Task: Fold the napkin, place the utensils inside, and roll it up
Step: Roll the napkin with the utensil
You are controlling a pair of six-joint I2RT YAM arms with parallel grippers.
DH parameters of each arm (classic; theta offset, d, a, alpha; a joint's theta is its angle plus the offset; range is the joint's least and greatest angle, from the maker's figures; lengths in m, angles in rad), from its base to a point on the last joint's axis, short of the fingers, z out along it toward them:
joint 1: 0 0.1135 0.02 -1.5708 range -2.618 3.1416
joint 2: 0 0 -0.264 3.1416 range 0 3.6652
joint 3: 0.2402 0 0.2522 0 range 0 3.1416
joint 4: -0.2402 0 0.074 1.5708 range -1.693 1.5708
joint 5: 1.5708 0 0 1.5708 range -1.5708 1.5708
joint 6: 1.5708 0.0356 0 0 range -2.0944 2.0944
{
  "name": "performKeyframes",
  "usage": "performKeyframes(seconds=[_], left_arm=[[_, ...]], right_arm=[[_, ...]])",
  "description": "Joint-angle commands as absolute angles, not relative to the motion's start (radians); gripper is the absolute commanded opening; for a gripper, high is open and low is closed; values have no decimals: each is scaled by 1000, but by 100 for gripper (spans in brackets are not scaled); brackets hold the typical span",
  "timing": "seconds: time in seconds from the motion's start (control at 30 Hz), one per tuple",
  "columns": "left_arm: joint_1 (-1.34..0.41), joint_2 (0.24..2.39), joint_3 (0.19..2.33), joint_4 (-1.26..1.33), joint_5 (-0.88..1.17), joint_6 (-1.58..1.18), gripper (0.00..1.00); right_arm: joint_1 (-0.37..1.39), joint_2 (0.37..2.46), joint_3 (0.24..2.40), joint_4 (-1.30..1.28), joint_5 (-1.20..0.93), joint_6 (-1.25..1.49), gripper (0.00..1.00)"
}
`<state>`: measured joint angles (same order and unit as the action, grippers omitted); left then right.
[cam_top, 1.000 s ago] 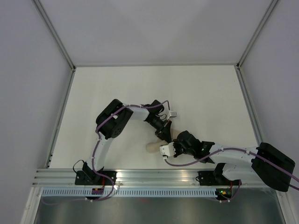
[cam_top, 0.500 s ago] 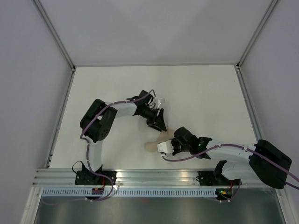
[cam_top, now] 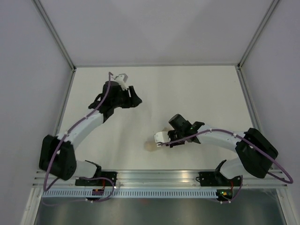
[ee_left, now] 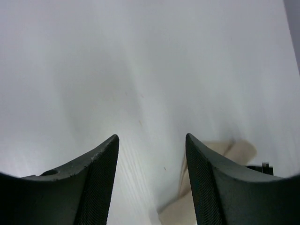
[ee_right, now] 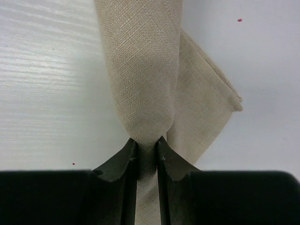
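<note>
The napkin (ee_right: 140,70) is a slim beige roll with a loose corner flap on its right side. My right gripper (ee_right: 146,140) is shut on one end of it. From above, the napkin (cam_top: 151,146) lies at the table's near middle, with the right gripper (cam_top: 159,140) at its right end. My left gripper (cam_top: 136,100) is open and empty, up at the far left and well apart from the roll. In the left wrist view the gripper (ee_left: 151,138) faces bare table, with the napkin (ee_left: 239,152) at the lower right. No utensils show.
The white table (cam_top: 197,93) is bounded by a metal frame, with grey walls on three sides. The aluminium rail (cam_top: 154,178) with both arm bases runs along the near edge.
My left gripper has opened, come off the napkin and swung away to the far left. The right gripper stays shut on the roll and has stayed in place.
</note>
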<state>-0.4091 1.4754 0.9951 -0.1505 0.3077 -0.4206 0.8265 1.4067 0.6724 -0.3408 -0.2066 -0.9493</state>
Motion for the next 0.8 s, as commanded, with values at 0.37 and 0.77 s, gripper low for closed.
performKeyframes(seconds=[0.37, 0.77], left_arm=[[-585, 808, 635, 247, -334, -152, 68], [-1037, 850, 427, 492, -355, 207, 100]], right_arm=[[615, 1977, 1205, -948, -545, -1111, 17], [568, 2213, 1413, -1023, -531, -1043, 16]])
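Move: The right gripper is already closed around the rolled napkin; the loose flap it rolls towards lies about 5 cm ahead and 2 cm to its left, the roll's left end some 10 cm left and 1 cm back. The open left gripper hangs high and farther out: that left end is roughly 20 cm back, 6 cm right and 13 cm below it, the flap about 14 cm back, 13 cm right and as far below. Keep the right fingers pinched on the napkin roll and tip the wrist over some 45 degrees, fingertips swinging back towards the base, while creeping 2 to 3 cm forward towards the flap. Lift the left gripper about 13 cm and to the left, then swing it back and right, sinking a little late, as its fingers tilt up to near level and open wide, touching nothing. ##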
